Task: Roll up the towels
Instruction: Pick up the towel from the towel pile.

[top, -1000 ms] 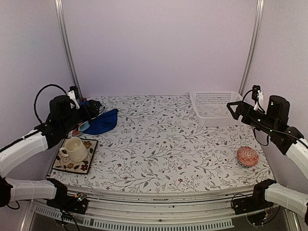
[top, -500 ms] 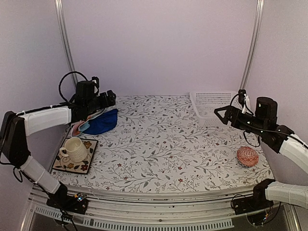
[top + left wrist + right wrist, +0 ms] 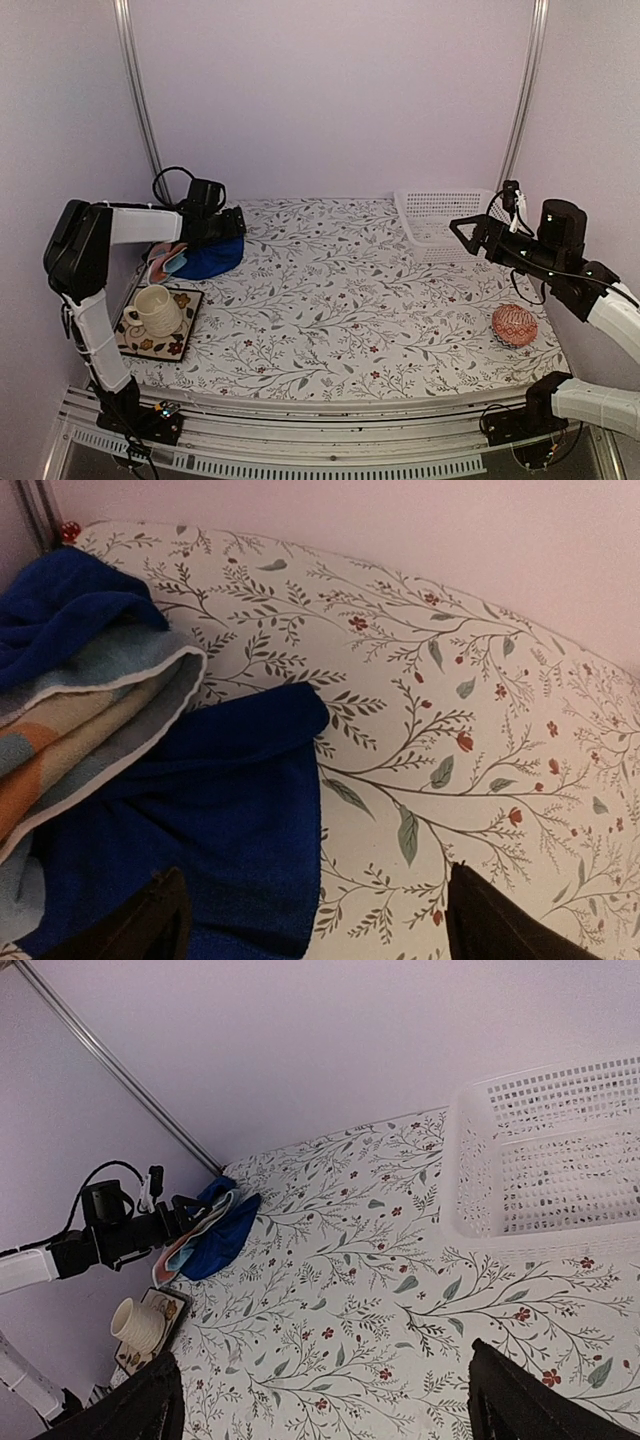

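Observation:
The towels lie in a crumpled heap at the table's back left. The royal-blue towel [image 3: 212, 258] [image 3: 230, 820] [image 3: 228, 1240] is partly under the light-blue towel [image 3: 170, 263] [image 3: 90, 720] [image 3: 186, 1248] with orange and white marks. Neither is rolled. My left gripper [image 3: 234, 222] [image 3: 316, 905] hangs open just over the royal-blue towel's right edge, one finger above the cloth and the other above bare table, holding nothing. Far to the right, my right gripper [image 3: 462, 230] [image 3: 330, 1395] stands open and empty in the air in front of the basket, pointing left across the table.
A white plastic basket [image 3: 445, 228] [image 3: 560, 1150] stands at the back right. A pink-red patterned ball [image 3: 514, 325] lies near the right front. A cream cup [image 3: 153, 308] [image 3: 134, 1322] sits on a flowered tile [image 3: 160, 347] just in front of the towels.
My left arm has come down and moved a little to the right over the towels. The right gripper has moved a little to the left. The towels have not moved.

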Motion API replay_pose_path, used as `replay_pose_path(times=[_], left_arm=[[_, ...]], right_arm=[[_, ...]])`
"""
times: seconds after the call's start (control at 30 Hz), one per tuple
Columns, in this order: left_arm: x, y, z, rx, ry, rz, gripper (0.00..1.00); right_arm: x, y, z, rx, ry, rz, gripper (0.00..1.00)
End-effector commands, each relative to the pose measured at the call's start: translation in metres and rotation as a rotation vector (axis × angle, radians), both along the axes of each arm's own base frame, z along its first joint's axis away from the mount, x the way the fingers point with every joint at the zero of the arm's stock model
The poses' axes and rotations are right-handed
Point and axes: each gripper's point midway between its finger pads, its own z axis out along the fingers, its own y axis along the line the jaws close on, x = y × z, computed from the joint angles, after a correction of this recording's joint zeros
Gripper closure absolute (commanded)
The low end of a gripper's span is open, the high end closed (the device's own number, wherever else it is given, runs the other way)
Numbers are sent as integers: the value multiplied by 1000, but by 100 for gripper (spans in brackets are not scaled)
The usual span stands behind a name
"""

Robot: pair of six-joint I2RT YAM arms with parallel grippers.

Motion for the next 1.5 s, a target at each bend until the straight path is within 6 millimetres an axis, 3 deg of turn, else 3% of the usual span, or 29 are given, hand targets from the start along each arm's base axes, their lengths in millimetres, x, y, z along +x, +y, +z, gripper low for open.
replay_pose_path(times=[0.0, 0.07, 0.3, 0.77, 0.93, 0.97, 1.07, 1.2, 1.33, 1.47], left_arm=[[16, 7, -11, 29, 33, 19, 13], [18, 9, -35, 41, 82, 21, 14], [15, 10, -72, 54, 154, 24, 20], [2, 13, -110, 79, 242, 14, 29], [-2, 11, -124, 74, 275, -1, 47], [-3, 10, -126, 72, 278, -4, 57], [-4, 6, -129, 58, 283, -17, 72], [-7, -6, -129, 33, 281, -53, 99], [-7, -23, -120, 23, 263, -106, 100], [-2, -38, -94, 20, 209, -146, 100]], right_arm=[[-2, 3, -2, 12, -5, 13, 1], [-1, 2, -3, 12, -4, 11, 1], [0, 0, -4, 4, -9, -1, 1], [3, 1, -8, -2, -8, -4, 1], [4, 1, -10, -6, -6, -7, 1], [4, 1, -10, -7, -5, -7, 1], [5, 0, -11, -8, -4, -11, 1], [6, 0, -12, -12, -3, -13, 1], [7, 0, -13, -17, -2, -16, 1], [8, 0, -12, -21, -5, -18, 1]])
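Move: The blue towel lies almost under the left hand: its visible middle is about 12 cm below, 5 cm to the left and 2 cm back. The rest of the towel pile, with the striped towel, sits some 15 cm left, level with the hand and 9 cm below. The mug stands about 20 cm back and 18 cm left. From the right hand, the blue towel is roughly 57 cm left, 20 cm ahead and 27 cm below. The left fingers pinch the blue towel near its right side. They come down onto it from above by some 10 cm, tipping about 10 degrees more towards the table and narrowing a little on the way, then close fully at the bottom. Once shut, the hand shifts 1 to 2 cm to the right, drawing on the cloth while staying low. ##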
